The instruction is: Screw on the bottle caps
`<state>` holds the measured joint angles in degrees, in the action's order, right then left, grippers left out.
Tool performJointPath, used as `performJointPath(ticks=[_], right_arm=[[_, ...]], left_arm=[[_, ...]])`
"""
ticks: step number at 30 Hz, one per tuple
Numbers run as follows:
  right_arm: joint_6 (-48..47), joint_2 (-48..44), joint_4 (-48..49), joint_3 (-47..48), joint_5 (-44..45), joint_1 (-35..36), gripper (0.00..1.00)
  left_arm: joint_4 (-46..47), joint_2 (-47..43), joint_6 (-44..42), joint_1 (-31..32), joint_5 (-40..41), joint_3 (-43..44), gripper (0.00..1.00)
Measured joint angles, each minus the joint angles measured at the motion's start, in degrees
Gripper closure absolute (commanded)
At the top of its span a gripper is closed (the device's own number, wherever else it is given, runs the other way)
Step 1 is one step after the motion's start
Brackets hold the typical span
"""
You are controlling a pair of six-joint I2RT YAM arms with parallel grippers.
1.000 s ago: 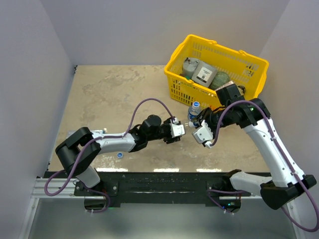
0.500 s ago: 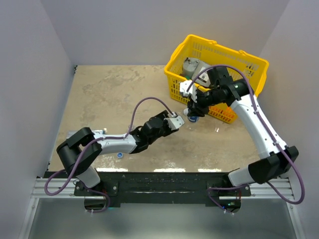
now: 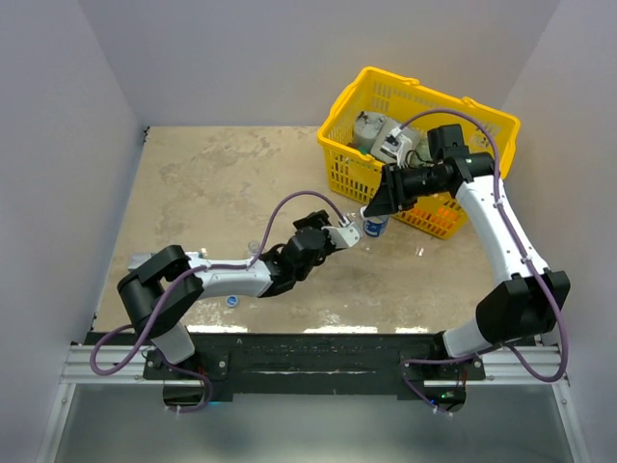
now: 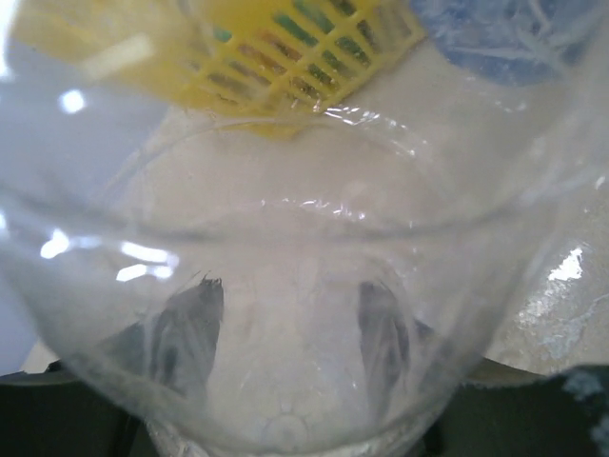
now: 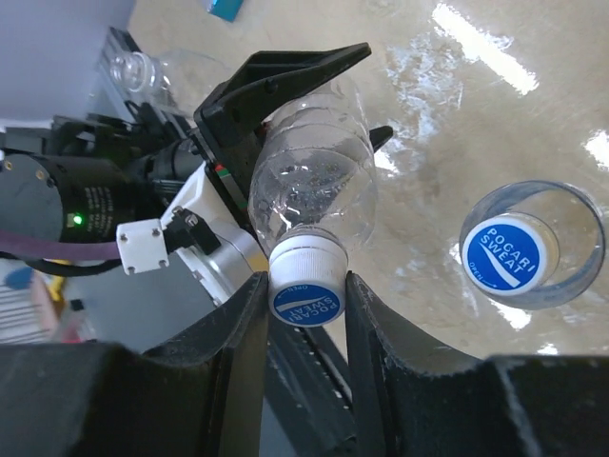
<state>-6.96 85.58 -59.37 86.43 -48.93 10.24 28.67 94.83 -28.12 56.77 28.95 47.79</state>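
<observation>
In the right wrist view a clear unlabelled bottle (image 5: 314, 181) points its neck at the camera. A blue and white bottle cap (image 5: 306, 286) sits on that neck, and my right gripper (image 5: 306, 293) is shut on the cap. My left gripper (image 5: 319, 114) is shut on the bottle's body, its black fingers (image 4: 186, 333) showing through the plastic. From above, the two grippers (image 3: 345, 234) (image 3: 374, 207) meet in front of the basket. Beside them stands a capped bottle with a blue label (image 3: 375, 224). Another clear bottle (image 5: 143, 67) stands uncapped near the left arm.
A yellow basket (image 3: 482, 121) with grey cans and jars stands at the back right, close behind the right gripper. A loose blue cap (image 3: 231, 300) lies on the table by the left arm. Grey walls close in the left and right sides.
My right arm shifted a little beside the basket, and its gripper turned the cap on the bottle's neck. My left gripper shifted slightly away with the bottle.
</observation>
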Motion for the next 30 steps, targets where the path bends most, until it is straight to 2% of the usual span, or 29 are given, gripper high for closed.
performJointPath(ticks=[7, 21, 22, 23, 25, 27, 30], right_arm=[[6.86, 1.62, 1.6, -1.53, -4.04, -1.49, 1.0], [10.56, 3.19, 2.1, 1.25, -6.05, -2.4, 1.0], [10.56, 3.43, 2.01, 2.01, -6.03, -2.4, 1.0], [10.54, 3.78, 1.75, 3.04, -6.01, -2.4, 1.0], [10.36, 4.31, 1.14, 5.31, -5.68, -2.36, 1.0], [9.49, 4.59, -0.2, 7.85, -4.37, -2.1, 1.0], [6.58, 6.25, -2.27, 13.6, -2.49, -0.83, 1.0]], left_arm=[[0.46, 0.0, -4.87, -0.11, 3.1, 0.09, 1.0], [2.56, 0.11, -11.47, -0.79, 4.76, 1.55, 1.0], [2.54, 0.11, -11.34, -0.96, 4.74, 1.86, 0.7], [2.49, 0.11, -11.08, -1.16, 4.61, 2.23, 0.47], [2.29, 0.11, -9.81, -1.36, 4.33, 2.95, 0.13], [1.88, 0.11, -8.13, -1.49, 2.67, 3.63, 0.01], [0.92, 0.02, -4.57, -1.44, -1.27, 5.27, 0.0]])
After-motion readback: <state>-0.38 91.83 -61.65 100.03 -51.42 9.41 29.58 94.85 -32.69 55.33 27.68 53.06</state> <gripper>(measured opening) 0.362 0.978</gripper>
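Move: The right fingers already pinch the white cap, which sits on the mouth of the clear bottle; the bottle's body hangs below, its middle about 9 cm down, 3 cm to the left and 1 cm back. From the left hand, still gripping that body, the cap lies roughly 11 cm up, 4 cm right and 1 cm ahead. The labelled bottle stands about 5 cm ahead of the right hand, 3 cm right and 14 cm down, the yellow basket some 22 cm ahead, 13 cm right and 18 cm below. Keeping its pinch on the cap, the right hand stays nearly in place at first while it tips some 10 degrees, then climbs about 4.5 cm and goes 3 cm forward, away from the table, with the tip mostly undone. The left hand rises along with it by about 4 cm, drifting a little forward and rolling slightly and back, and only at the end spreads its fingers from their grip on the bottle's body to wide open, letting go as it shifts back to the right. ##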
